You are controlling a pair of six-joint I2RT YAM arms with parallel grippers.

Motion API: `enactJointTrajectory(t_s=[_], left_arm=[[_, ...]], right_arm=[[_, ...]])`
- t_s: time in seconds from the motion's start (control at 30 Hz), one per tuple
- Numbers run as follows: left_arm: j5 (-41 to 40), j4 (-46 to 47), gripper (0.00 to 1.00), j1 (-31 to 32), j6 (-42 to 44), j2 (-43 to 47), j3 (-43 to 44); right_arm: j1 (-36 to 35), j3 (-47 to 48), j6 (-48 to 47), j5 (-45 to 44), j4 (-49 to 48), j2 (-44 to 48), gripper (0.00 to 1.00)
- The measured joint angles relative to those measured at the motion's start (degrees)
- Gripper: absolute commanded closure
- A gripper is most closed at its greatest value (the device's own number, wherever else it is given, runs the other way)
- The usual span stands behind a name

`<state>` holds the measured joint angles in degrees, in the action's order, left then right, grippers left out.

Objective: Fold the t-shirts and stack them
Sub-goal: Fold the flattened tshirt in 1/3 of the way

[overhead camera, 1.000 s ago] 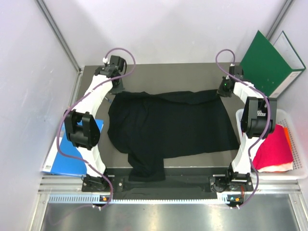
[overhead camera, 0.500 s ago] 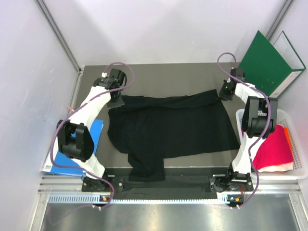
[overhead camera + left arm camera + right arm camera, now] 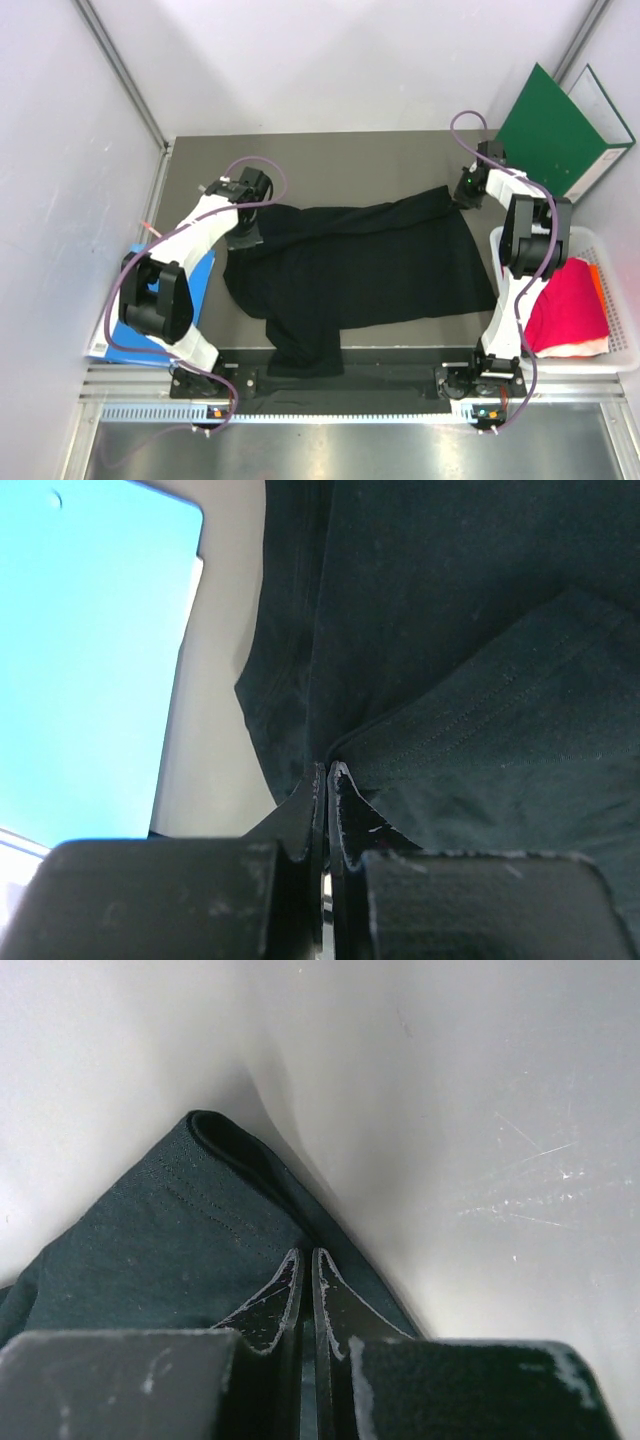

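A black t-shirt [image 3: 370, 260] lies spread across the grey table [image 3: 340, 160], one sleeve hanging toward the near edge. My left gripper [image 3: 246, 226] is shut on its far left edge, and the cloth [image 3: 480, 630] bunches right at the closed tips [image 3: 326, 770]. On the far right corner of the same shirt my right gripper [image 3: 462, 190] is shut, with the hemmed corner [image 3: 150, 1250] folded up around its tips [image 3: 306, 1255]. A magenta-red t-shirt [image 3: 565, 305] lies in the white basket [image 3: 625, 320] at the right, with a bit of white and orange cloth beside it.
A green folder [image 3: 555, 130] leans against the back right wall. A blue folder [image 3: 135, 340] lies on the table's left side, under my left arm, and shows as bright blue [image 3: 90, 660] in the left wrist view. Walls close in the table on three sides.
My left gripper has moved from the far left corner toward the near side, dragging the shirt's far left edge with it. The right gripper has barely shifted.
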<state>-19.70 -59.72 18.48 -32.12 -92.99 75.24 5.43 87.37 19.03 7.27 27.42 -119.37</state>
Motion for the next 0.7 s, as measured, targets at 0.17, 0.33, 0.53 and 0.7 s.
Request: enactJointTrajectory(t_s=[0.17,0.33,0.53,0.7], left_arm=[[-0.8,-0.1,1.00,1.7,-1.5,4.2,-2.4],[-0.6,-0.2,0.58,3.4,-2.5,5.7,-6.1],[-1.6,-2.9,0.02,6.0,-4.8,3.0,-8.3],[-4.0,-3.3,0.02,6.2,-5.3,2.8,-5.8]], right_arm=[[0.0,-1.3,-0.2,0.6,-0.2,0.9,1.00],[0.0,-3.0,-0.5,1.0,0.2,2.0,1.00],[0.0,-3.1,-0.6,1.0,2.0,2.3,1.00],[0.0,-4.7,-0.8,0.5,5.1,3.9,1.00]])
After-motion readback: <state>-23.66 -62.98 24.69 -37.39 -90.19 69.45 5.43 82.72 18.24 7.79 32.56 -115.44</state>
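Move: The left hand holds the shirt's far-left edge; the patch of shirt it is taking it to lies about 6 cm back, 2 cm to its right and some 8 cm below. The sleeve is roughly 28 cm back and 14 right, the blue folder 16 back and 25 left. The right hand pinches the far-right corner, with the shirt's right panel centred about 14 cm back and 2 below, the near-right corner 27 back and 9 right, and the red cloth 27 back and 28 right. The left hand draws the pinched far edge back over the shirt by about 5 cm, with a small lift and then a dip of some 3 cm, and on the way down its fingers spread wide and let go of the cloth above the shirt's left part, before the open hand starts forward and up again by about a centimetre. The right hand stays shut on the far-right corner and drags it back about 4 cm, nearly level and low over the table towards the near hem, slowly at first and quicker at the end, the fingers swinging some 5 degrees closer to straight down. ##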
